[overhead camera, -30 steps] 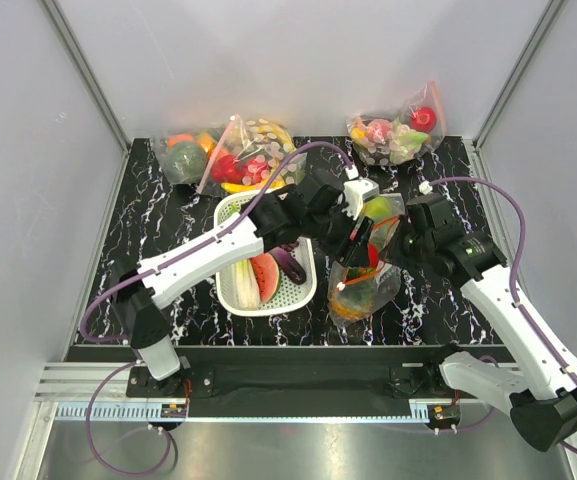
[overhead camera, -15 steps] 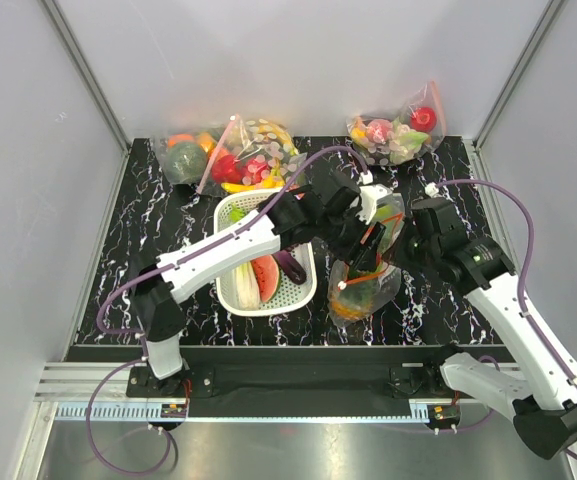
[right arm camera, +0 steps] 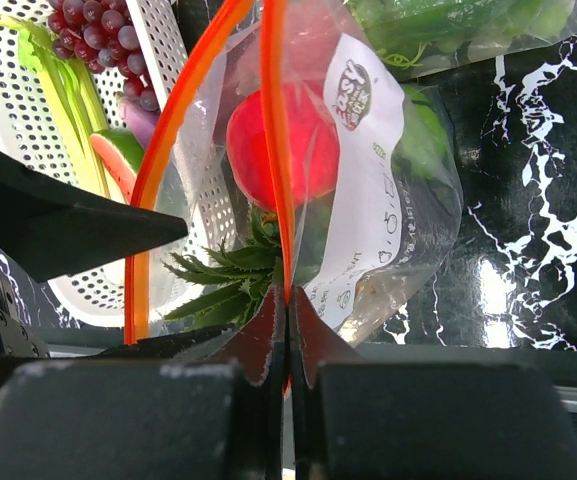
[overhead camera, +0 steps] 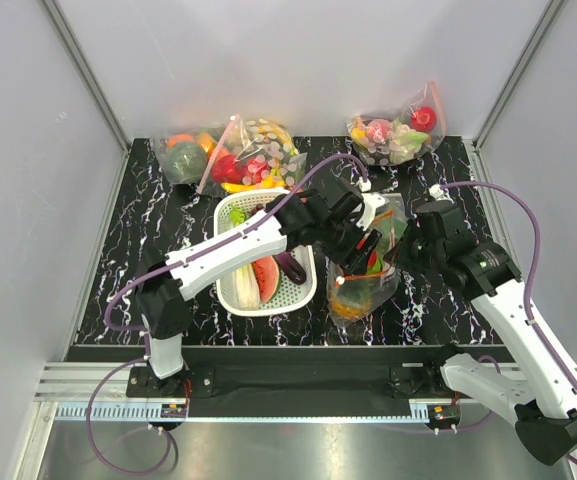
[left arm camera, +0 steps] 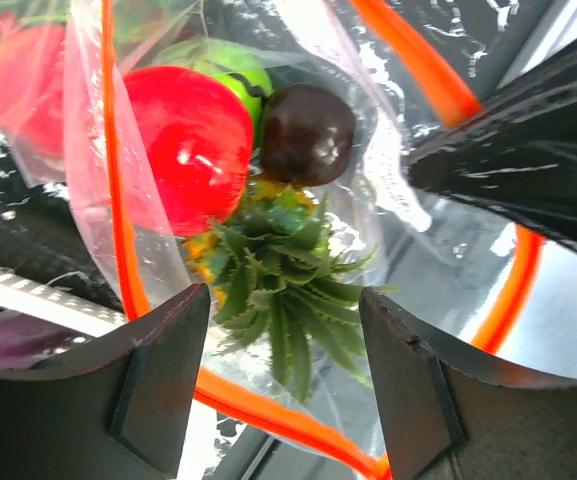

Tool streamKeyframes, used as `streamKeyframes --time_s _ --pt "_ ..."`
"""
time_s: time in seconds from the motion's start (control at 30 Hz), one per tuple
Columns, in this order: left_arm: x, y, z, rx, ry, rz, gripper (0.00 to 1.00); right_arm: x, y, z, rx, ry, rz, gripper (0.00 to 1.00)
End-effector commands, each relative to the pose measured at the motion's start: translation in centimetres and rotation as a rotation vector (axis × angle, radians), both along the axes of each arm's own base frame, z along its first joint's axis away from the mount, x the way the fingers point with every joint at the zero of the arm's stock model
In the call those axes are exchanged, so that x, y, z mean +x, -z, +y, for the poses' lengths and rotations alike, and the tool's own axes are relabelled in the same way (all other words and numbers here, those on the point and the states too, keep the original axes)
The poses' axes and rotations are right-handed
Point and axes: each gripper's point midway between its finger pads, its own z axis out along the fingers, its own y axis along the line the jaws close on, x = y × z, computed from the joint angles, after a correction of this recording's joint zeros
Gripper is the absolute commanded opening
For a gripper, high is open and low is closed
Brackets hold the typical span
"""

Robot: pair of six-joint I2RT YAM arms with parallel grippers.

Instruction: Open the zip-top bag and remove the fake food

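Observation:
The zip-top bag [overhead camera: 361, 285] lies right of the basket with its orange zip strip [left arm camera: 116, 200] pulled apart and its white label [right arm camera: 363, 170] facing right. Inside it is the fake food: a red round fruit [left arm camera: 183, 140], a green one [left arm camera: 230, 65] and a pineapple with a green crown [left arm camera: 278, 275]. My left gripper [left arm camera: 286, 305] is open at the bag's mouth, its fingers either side of the crown and not touching it. My right gripper [right arm camera: 288, 300] is shut on the zip-top bag's right edge and holds it up.
A white basket [overhead camera: 303, 292] left of the bag holds a leek, a watermelon slice, grapes and an eggplant. Three other filled bags [overhead camera: 253, 150] [overhead camera: 398, 130] [overhead camera: 183, 155] lie along the back edge. A dark round fruit [left arm camera: 308, 133] is also in the zip-top bag.
My left gripper has moved down towards the bag's mouth. The right gripper has stayed almost still with the bag's edge, and the mouth gapes wider.

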Motion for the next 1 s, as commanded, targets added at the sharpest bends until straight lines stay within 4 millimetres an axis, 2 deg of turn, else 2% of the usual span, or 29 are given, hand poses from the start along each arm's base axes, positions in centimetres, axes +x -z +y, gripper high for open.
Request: streamKeyframes --time_s 0.0,0.17,0.4,0.53,0.57,0.63,0.67,0.8,0.87,0.9,0.97 --pt "0.9 -0.4 0.6 0.027 -0.004 -0.08 0.67 0.3 -0.7 0.3 0.017 0.008 -0.032 0.0" --pt "-0.1 0.0 0.3 0.023 0.028 -0.053 0.69 0.6 -0.6 0.7 0.019 -0.001 -0.028 0.0" --pt "-1.0 1.9 -0.3 0.035 0.061 -0.006 0.68 0.7 -0.3 0.8 0.022 0.001 -0.023 0.0" --pt "-1.0 2.7 -0.4 0.051 0.063 0.003 0.47 0.4 -0.3 0.4 0.016 0.016 -0.026 0.0" --pt "-1.0 2.8 -0.3 0.054 0.064 0.001 0.37 0.3 -0.3 0.3 0.015 0.018 -0.027 0.0" --pt "-1.2 3.2 -0.2 0.063 0.07 0.013 0.27 0.2 -0.1 0.2 0.023 0.028 -0.024 0.0" --pt "-1.2 3.6 0.0 0.071 0.072 0.015 0.16 0.2 -0.1 0.3 0.03 0.028 -0.028 0.0" --pt "-1.3 4.0 0.6 0.084 0.068 0.011 0.0 0.3 -0.1 0.6 0.055 0.029 -0.038 0.0" --pt "-1.1 3.9 0.7 0.072 0.06 0.011 0.0 0.4 -0.6 0.7 0.059 0.02 -0.056 0.06" --pt "-1.0 4.0 1.1 0.066 0.052 0.024 0.0 0.6 -0.9 0.8 0.058 0.019 -0.065 0.13" --pt "-0.6 3.9 1.2 0.054 0.036 0.033 0.0 0.8 -1.6 0.2 0.039 0.034 -0.086 0.37"
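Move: In the mouth of the bag, the pineapple's leafy crown lies about 5 cm below the open left fingers and some 2 cm to their right. Beyond it, the red fruit is roughly 4 cm ahead of the left hand and 4 cm to its right, the dark fruit 1 cm ahead and 7 cm right, both about 7 cm down. From the right hand, shut on the bag's zip edge, the crown is about 6 cm left and 5 cm below. Sinking about 3.5 cm farther into the bag's mouth, after easing back barely a centimetre, the left hand shuts its wide-open fingers on the pineapple's crown and pinches the leaves, tilting only some 5 degrees. The right hand stays by the bag's edge and right at the end starts to open its fingers, letting the zip strip go. ##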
